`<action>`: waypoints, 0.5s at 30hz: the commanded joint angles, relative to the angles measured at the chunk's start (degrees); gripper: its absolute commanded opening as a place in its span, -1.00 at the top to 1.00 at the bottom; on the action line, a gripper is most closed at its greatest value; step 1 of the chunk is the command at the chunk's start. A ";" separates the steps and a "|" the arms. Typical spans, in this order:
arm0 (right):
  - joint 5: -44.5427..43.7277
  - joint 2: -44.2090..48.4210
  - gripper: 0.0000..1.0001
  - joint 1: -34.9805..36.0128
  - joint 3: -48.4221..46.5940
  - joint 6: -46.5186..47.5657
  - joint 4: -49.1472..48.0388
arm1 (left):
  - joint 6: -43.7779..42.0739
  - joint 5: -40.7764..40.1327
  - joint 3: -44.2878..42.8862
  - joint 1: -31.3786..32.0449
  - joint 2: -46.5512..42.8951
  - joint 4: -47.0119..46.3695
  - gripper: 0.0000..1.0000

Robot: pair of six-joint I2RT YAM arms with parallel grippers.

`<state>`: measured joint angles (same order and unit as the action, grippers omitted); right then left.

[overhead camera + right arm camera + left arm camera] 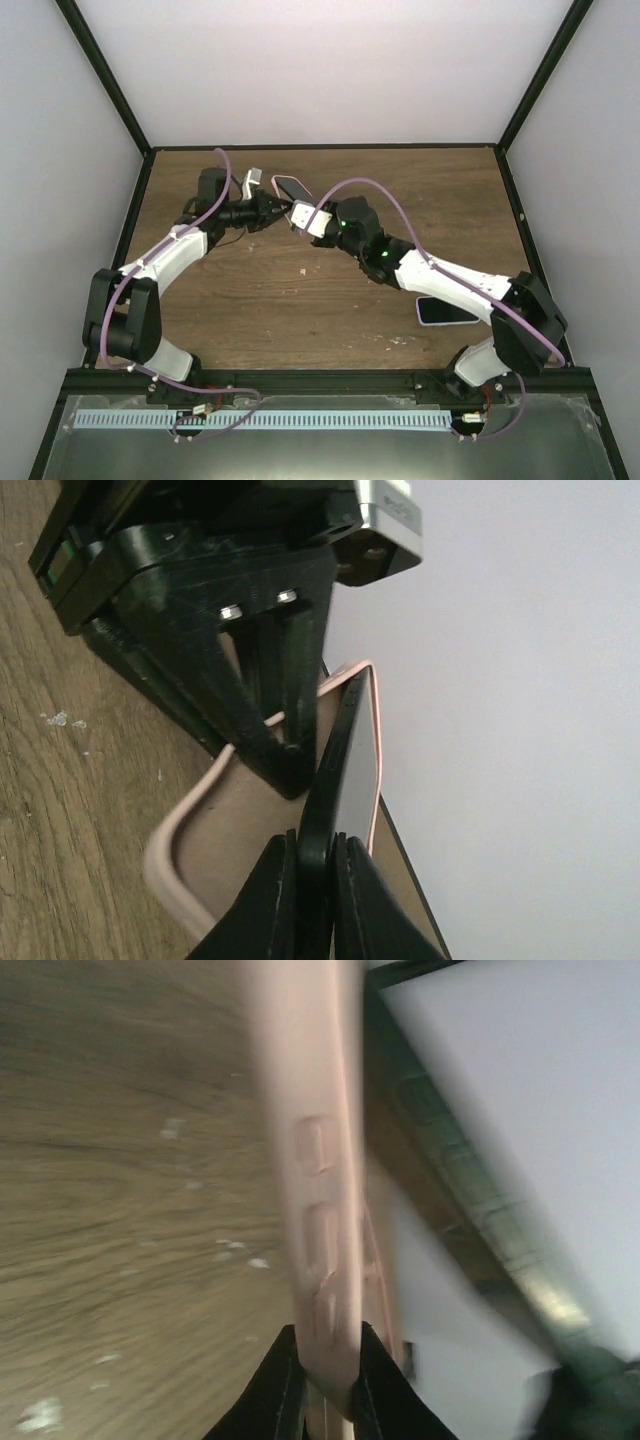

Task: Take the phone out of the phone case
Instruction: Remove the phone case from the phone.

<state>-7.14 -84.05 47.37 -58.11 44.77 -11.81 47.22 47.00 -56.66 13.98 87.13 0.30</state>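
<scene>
Both arms meet over the back middle of the table and hold up a black phone (291, 187) in a pink phone case (305, 1160). My left gripper (328, 1360) is shut on the case's edge. In the right wrist view my right gripper (315, 870) is shut on the phone's (345, 770) bare black edge. There the case's rim (180, 850) bows away from the phone on the near side. It still hugs the phone's far edge. From above, the left gripper (273, 210) and right gripper (298, 214) nearly touch.
A second phone (447, 311) with a pale rim lies flat on the wooden table (300, 300) beside the right arm's forearm. A black frame (325, 147) and white walls close off the table's back and sides.
</scene>
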 commanded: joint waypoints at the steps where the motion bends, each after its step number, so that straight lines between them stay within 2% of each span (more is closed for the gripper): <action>1: -7.19 8.40 0.99 -4.91 -4.42 -5.03 -7.55 | -10.34 -7.09 1.96 -2.08 2.00 8.36 1.00; 11: -5.64 11.45 0.99 -9.62 -2.96 -9.07 -1.15 | -15.99 -5.84 0.81 -2.05 3.75 10.79 1.00; 15: -4.38 13.04 0.99 -11.83 -1.26 -9.53 0.82 | -17.51 -1.39 -0.06 -1.39 7.81 11.43 1.00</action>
<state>-12.36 -73.73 37.50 -59.77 36.97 -11.22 33.10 41.56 -55.16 11.97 91.18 10.26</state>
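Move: The hands nearly meet, the left pinching the pink case by its long side and the right pinching the phone, which is still partly inside. From the left hand the case's middle lies about 2 cm ahead and 3 cm right, the phone's about 4 cm ahead and 2 cm right. From the right hand the case's middle is some 2 cm ahead, 2 cm left and slightly below, the phone's about 4 cm ahead and 3 cm left, all near hand height. Up and to the right, fast, the right hand pulls the phone away from the case, some 10 cm each way with a little forward, rolling its left side up and swinging clockwise. The left hand, keeping its pinch on the case's side, drops about 7 cm and shifts slightly left, tilting its left side up. Both grips stay shut. ##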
